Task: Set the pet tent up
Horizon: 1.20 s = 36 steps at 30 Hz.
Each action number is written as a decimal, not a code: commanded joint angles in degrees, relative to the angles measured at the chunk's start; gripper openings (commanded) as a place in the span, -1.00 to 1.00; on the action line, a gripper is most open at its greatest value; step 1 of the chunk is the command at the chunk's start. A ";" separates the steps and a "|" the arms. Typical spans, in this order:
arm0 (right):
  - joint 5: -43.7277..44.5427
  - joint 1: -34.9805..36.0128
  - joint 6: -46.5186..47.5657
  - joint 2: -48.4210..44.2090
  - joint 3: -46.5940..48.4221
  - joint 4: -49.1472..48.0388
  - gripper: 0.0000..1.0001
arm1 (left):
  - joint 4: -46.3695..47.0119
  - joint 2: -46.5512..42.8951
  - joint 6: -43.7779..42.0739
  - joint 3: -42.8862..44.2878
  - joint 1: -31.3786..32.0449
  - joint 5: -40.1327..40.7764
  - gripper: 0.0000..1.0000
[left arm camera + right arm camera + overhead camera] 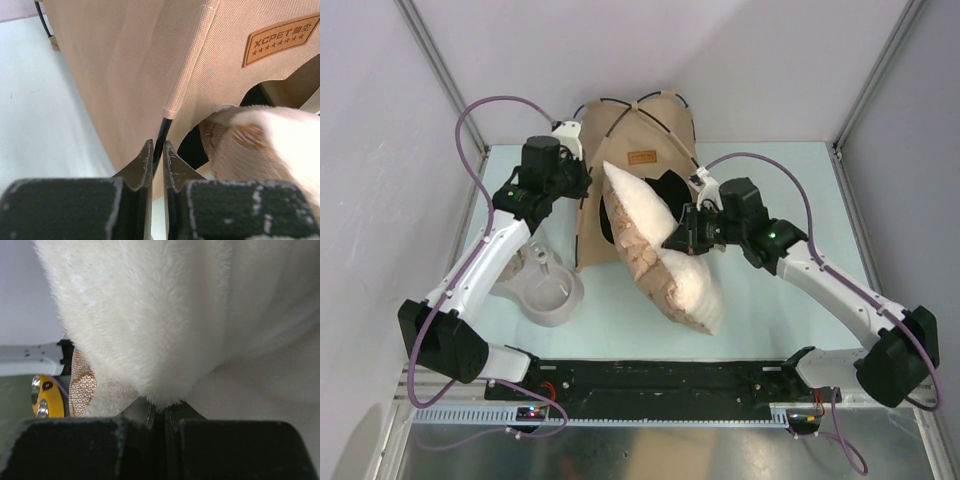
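The pet tent (640,125) stands at the back of the table, tan with thin black poles and a brown label patch (642,156). My left gripper (582,183) is at its left front corner. In the left wrist view the gripper (158,150) is shut on a black pole (163,131) that comes out of the tan fabric (140,60) below the label (282,39). The cream fluffy pillow (645,215) is held in front of the doorway. My right gripper (672,240) is shut on its fur (165,315), with the fingertips (148,412) buried in it.
A grey double pet bowl (545,290) sits at the front left beside the left arm. The pillow's lower end (695,295) rests on the table in front of the tent. White walls and metal frame posts close in the back corners.
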State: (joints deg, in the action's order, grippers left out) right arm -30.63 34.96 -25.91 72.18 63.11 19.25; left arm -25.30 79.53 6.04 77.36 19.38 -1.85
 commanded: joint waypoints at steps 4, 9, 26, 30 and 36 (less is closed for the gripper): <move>20.14 4.48 -8.49 7.83 4.17 0.61 -1.00 | 1.75 -0.60 -0.38 -1.32 0.15 0.99 -0.91; 30.42 7.89 -14.48 13.81 9.34 7.20 -1.00 | 1.75 -0.75 -0.27 -1.49 0.14 0.90 -0.90; 53.45 9.14 -29.41 24.40 21.42 21.44 -1.00 | 1.73 -3.52 1.29 -0.44 0.14 1.57 -0.12; 53.92 10.27 -29.34 25.52 21.60 20.88 -1.00 | 1.68 -6.06 1.76 0.47 0.14 1.51 0.22; 54.21 10.63 -29.90 26.23 20.63 20.76 -1.00 | 1.72 -11.82 3.32 0.93 0.42 -0.51 0.17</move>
State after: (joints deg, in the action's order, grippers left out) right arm 16.32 46.26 -55.05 96.47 83.42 37.80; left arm -24.73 73.17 7.66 76.60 19.38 -1.23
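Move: The right hand, gripping the fluffy cushion near its middle, has the pet tent's opening about 9 cm ahead, 6 cm to its left and 11 cm below; the cushion's far corner reaches some 13 cm ahead and 13 cm to the left of that hand. The tent's front-left pole, still between the left hand's fingers, lies roughly 14 cm ahead and 18 cm left of the right hand. From the left hand the opening is some 14 cm to the right, 5 cm back and 13 cm below. The right hand keeps its pinch on the cushion and drives it forward and down towards the tent's opening, about 8 cm each way, first veering a few centimetres left and then back, while the wrist swings some 45 degrees clockwise and the fingers dip, so they come round from leftward to forward-left and down. The left hand steadies the tent by its front-left pole for most of this, then opens its fingers, lets go of the pole and lifts away about 4 cm, drawing slightly back. ##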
